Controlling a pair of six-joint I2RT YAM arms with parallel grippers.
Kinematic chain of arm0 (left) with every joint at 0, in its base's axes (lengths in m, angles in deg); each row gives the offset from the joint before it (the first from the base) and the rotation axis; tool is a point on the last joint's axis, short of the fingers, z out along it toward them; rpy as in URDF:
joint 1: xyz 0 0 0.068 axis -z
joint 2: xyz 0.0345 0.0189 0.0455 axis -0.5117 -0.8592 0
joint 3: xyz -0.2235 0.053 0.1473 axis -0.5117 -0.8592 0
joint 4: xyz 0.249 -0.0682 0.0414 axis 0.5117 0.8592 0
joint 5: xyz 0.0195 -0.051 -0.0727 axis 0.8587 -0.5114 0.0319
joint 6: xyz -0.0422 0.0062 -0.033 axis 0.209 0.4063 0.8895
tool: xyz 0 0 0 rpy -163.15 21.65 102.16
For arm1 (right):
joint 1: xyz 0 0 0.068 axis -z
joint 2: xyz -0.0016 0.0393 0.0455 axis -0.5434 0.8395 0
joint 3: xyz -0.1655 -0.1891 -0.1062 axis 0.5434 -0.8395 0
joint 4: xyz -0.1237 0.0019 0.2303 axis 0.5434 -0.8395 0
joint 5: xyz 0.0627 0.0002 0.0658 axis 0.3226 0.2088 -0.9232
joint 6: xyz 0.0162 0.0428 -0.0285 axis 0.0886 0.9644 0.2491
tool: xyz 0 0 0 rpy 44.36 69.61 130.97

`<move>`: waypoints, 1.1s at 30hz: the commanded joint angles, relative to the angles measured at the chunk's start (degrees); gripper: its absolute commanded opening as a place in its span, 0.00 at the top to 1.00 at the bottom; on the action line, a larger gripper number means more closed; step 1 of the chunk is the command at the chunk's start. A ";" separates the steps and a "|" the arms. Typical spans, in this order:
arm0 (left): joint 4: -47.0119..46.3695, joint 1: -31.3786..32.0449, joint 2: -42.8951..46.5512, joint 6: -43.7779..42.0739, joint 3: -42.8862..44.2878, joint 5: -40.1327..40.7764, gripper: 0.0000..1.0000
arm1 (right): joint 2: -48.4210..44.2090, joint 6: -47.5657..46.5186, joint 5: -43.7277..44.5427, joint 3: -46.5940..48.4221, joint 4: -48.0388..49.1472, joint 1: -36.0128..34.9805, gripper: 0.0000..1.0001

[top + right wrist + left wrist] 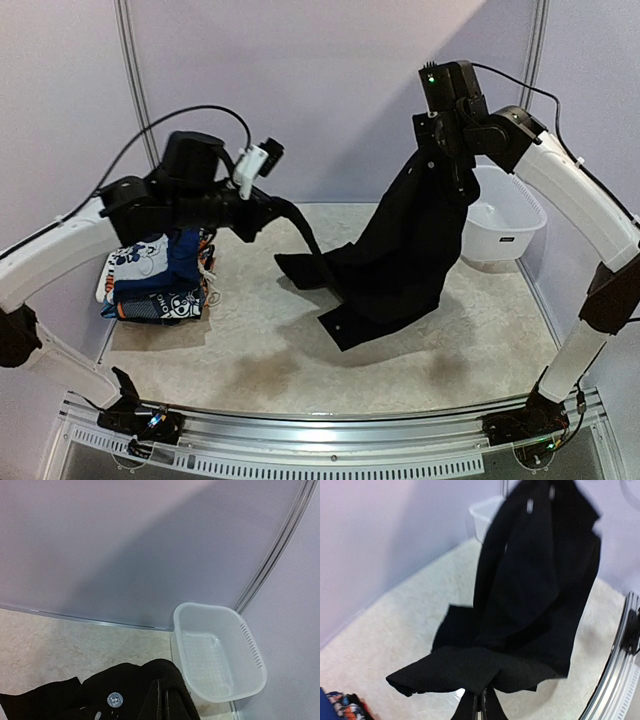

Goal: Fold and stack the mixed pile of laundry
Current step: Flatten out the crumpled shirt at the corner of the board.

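Note:
A large black garment (pixel 400 250) hangs between both arms, its lower part resting on the table. My right gripper (pixel 440 150) holds its top edge high at the back right, shut on the cloth; the right wrist view shows the gripper (pixel 163 700) pinching black fabric (pixel 130 680) beside a pale button (pixel 115 699). My left gripper (pixel 290 212) is shut on a lower corner, lifted to the left; in the left wrist view the gripper (pixel 484 700) clamps a fold of the black garment (pixel 530 580). The other laundry, blue cartoon-print and navy pieces (pixel 160 280), lies stacked at the left.
A white plastic tub (pixel 505 215) stands at the back right corner, holding nothing, seen close in the right wrist view as the tub (pixel 220 650). Pale walls close the back and sides. A metal rail (pixel 330 430) runs along the table's near edge.

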 commanded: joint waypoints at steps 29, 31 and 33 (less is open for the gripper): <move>14.35 -1.34 -27.65 1.25 56.40 8.75 1.00 | -24.74 8.46 -54.38 -42.15 9.41 8.36 0.01; 14.24 -1.34 -29.15 1.67 57.60 8.08 1.00 | -27.03 7.01 -54.86 -44.00 15.40 4.96 0.01; 14.04 -1.34 -29.82 1.92 57.60 8.07 1.00 | -28.42 5.61 -54.91 -45.43 20.28 3.04 0.01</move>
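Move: Pinched in both hands, the dark shirt hangs down to the board: its low, crumpled middle lies roughly 6 cm ahead and 15 cm right of the left hand, some 31 cm below it. From the right hand that part is about 5 cm back, 10 cm left and 42 cm down. The folded stack sits about 8 cm ahead and 32 cm left of the left hand, and the white basket some 18 cm ahead and 23 cm right of the right hand. Dropping about 19 cm and drawing slightly back, the right hand tips down, opens wide and lets go of the shirt above the board, then backs off while rising a little and turning some 30 degrees counter-clockwise. Meanwhile the left keeps its pinch, whipping its end up about 20 cm with a slight swing back and left, then sweeps it forward and right, sinking slightly. ##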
